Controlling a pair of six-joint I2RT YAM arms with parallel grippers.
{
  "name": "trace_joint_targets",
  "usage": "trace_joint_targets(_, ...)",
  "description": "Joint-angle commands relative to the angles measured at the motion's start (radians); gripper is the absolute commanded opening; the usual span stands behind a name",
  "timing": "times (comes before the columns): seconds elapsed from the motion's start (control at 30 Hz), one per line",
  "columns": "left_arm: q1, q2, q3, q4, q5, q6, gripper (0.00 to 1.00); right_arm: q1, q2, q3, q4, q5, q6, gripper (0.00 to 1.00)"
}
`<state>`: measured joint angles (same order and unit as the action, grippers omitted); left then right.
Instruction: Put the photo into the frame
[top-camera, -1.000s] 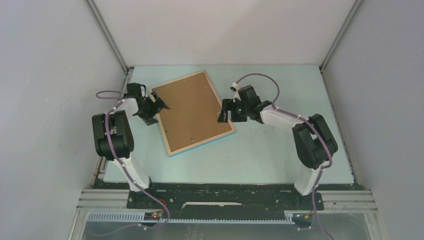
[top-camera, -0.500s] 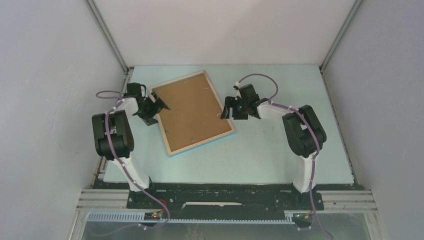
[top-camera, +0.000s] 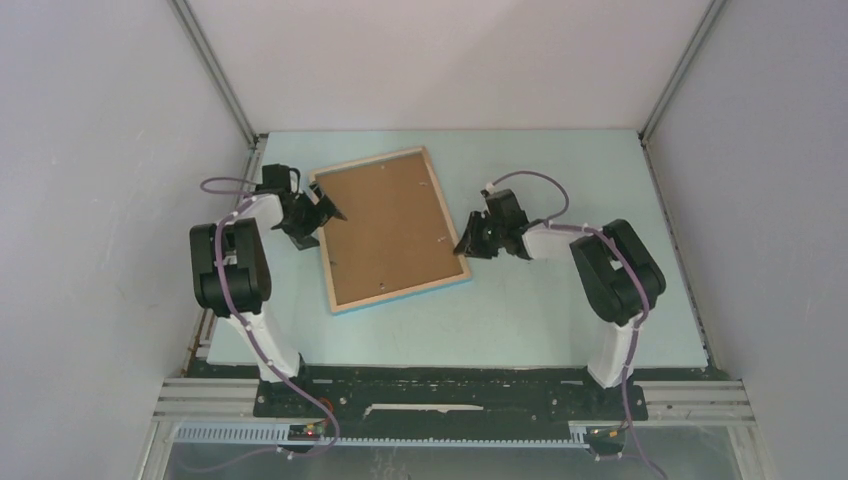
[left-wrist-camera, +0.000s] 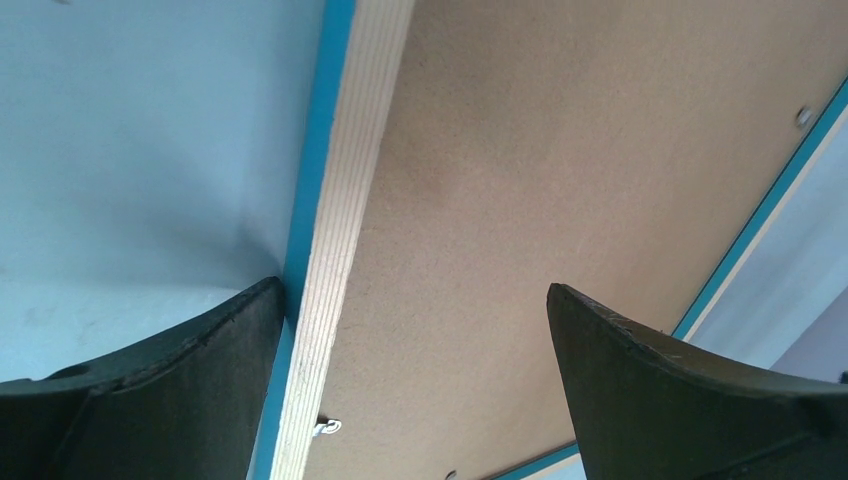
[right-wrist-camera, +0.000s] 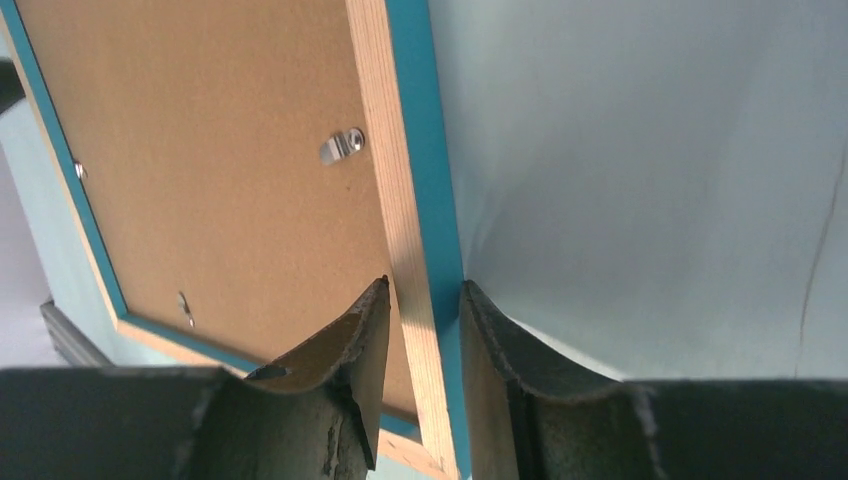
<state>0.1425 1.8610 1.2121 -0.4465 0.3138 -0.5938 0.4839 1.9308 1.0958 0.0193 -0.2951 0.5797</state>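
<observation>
The frame (top-camera: 400, 292) lies face down on the table, its light wood back up and a teal edge showing. A brown backing board (top-camera: 390, 225) fills it. The photo is hidden. My left gripper (top-camera: 320, 208) is open and straddles the frame's left rail (left-wrist-camera: 345, 200), one finger outside it and the other over the board (left-wrist-camera: 560, 150). My right gripper (top-camera: 468, 243) has closed on the frame's right rail (right-wrist-camera: 395, 150) near the lower right corner. One finger presses the wood side and the other the teal outer side.
The pale blue table (top-camera: 560, 310) is enclosed by grey walls on three sides. Small metal clips (right-wrist-camera: 342, 146) sit along the board's edge. Both arm bases stand at the near edge.
My right gripper moved to the frame's right rail and closed on it. The frame turned slightly, its far end swinging right. The left gripper stayed open at the left rail.
</observation>
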Motion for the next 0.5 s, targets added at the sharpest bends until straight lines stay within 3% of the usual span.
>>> trace_joint_targets(0.0,-0.086,0.012,0.04,0.042,0.126,-0.032,1.0,0.048,-0.176,-0.209,0.095,-0.052,0.157,0.39)
trace_joint_targets(0.17,-0.174,0.029,0.039,0.051,0.163,-0.038,0.99,0.105,-0.372,-0.42,0.164,0.033,0.241,0.41)
trace_joint_targets(0.23,-0.204,0.032,0.04,0.053,0.177,-0.042,0.99,0.121,-0.438,-0.462,0.126,0.098,0.243,0.49)
trace_joint_targets(0.33,-0.228,0.029,0.057,0.033,0.173,-0.025,1.0,0.09,-0.483,-0.465,0.062,0.187,0.207,0.72)
trace_joint_targets(0.47,-0.228,0.017,0.125,-0.076,0.058,0.056,1.0,-0.016,-0.476,-0.451,0.061,0.189,0.224,0.78)
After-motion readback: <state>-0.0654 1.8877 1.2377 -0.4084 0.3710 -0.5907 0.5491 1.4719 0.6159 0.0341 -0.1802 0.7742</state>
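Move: The right fingers already straddle the frame's right rail: the near-right corner lies some 8 cm back and 1 cm right of them, the nearest clip about 5 cm left and 4 cm ahead. The left gripper, wide open, has one finger outside the left rail, which lies about 3 cm left and 3 cm back of its hand point. From the left hand, the left clip sits about 8 cm back and 1 cm right. All lie 1–2 cm below the hands. Drag the frame back by its right rail with the right gripper, about 12 cm and slightly right, then open the fingers to let the rail go while easing a little farther right. Meanwhile keep the left gripper wide open and push the left rail to the right with its outer finger, about 9 cm, turning the hand some 15 degrees clockwise. ##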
